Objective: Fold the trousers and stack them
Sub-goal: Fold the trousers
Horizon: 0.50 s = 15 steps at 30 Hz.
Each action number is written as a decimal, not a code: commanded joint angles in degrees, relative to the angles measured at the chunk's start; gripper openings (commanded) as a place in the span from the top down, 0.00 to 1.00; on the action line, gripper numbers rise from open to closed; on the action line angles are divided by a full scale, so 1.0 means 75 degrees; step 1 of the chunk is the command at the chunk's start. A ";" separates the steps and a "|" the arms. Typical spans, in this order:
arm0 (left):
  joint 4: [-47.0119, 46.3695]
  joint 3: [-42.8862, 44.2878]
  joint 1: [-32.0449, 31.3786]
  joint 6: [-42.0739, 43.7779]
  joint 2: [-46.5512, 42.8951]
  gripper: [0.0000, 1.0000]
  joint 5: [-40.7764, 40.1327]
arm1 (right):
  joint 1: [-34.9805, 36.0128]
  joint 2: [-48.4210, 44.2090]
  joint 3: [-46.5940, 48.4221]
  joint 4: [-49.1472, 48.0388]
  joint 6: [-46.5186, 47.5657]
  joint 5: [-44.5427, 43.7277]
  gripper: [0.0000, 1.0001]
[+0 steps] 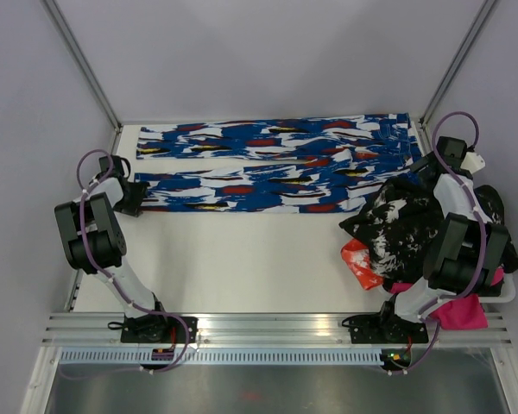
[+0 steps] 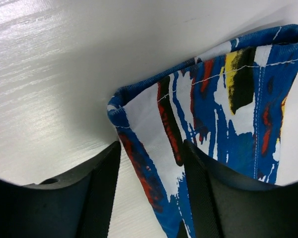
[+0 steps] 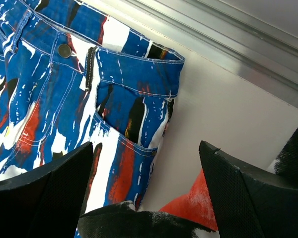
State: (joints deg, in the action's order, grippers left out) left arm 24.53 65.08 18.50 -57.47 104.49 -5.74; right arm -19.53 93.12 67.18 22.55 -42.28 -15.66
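The trousers (image 1: 268, 164) lie flat across the far part of the table, legs pointing left and waist at the right. My left gripper (image 1: 136, 197) is at the hem of the near leg. In the left wrist view it (image 2: 151, 148) is open, with the hem corner (image 2: 188, 109) lying between the fingers and bare table beside the left finger. My right gripper (image 1: 425, 170) hovers at the waist end. In the right wrist view it (image 3: 146, 148) is wide open above the waistband and pocket (image 3: 124, 99), holding nothing.
A pile of other clothes sits at the right: a black-and-white garment (image 1: 397, 220), a red one (image 1: 361, 263) and a pink one (image 1: 462, 310). It also shows under the right gripper (image 3: 139, 223). Metal frame posts (image 1: 82, 60) and a rail (image 3: 228, 44) border the table.
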 commanded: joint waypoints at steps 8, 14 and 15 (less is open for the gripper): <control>-0.0341 -0.0052 -0.0064 -0.0095 0.0459 0.71 0.0226 | -0.0150 0.0579 -0.0649 -0.0180 -0.0338 0.0752 0.06; -0.0424 0.0041 -0.0065 0.0046 0.0518 0.98 0.0191 | -0.0150 0.1715 0.0276 0.0098 -0.0538 0.0740 0.06; -0.0447 0.0065 -0.0053 0.0057 0.0506 0.98 0.0191 | -0.0150 0.1844 0.0405 0.0157 -0.0561 0.0752 0.06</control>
State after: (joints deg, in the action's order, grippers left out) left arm 21.54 65.14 18.46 -57.71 106.34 -4.38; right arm -19.90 102.45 68.55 17.12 -43.83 -10.90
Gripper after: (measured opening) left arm 0.033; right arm 0.940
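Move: The near leg's near hem corner lies right at the left fingertips, about 1 cm ahead, 2 cm left and 1 cm lower; the far leg's hem is some 24 cm ahead and 4 cm left of the left hand. From the right hand, the near hip edge of the trousers, just below the waistband, lies roughly 7 cm ahead, 3 cm to the right and 10 cm down. The black garment's bulk sits about 13 cm back, 5 cm right and 6 cm below the right hand. Close the left gripper from well open to shut on the edge of the near leg beside its hem corner, easing about 1 cm forward and slightly down as it pinches the cloth. Meanwhile lower the right gripper, wide open, about 5 cm and some 3 cm forward, quickening towards the near hip edge just below the waistband. ##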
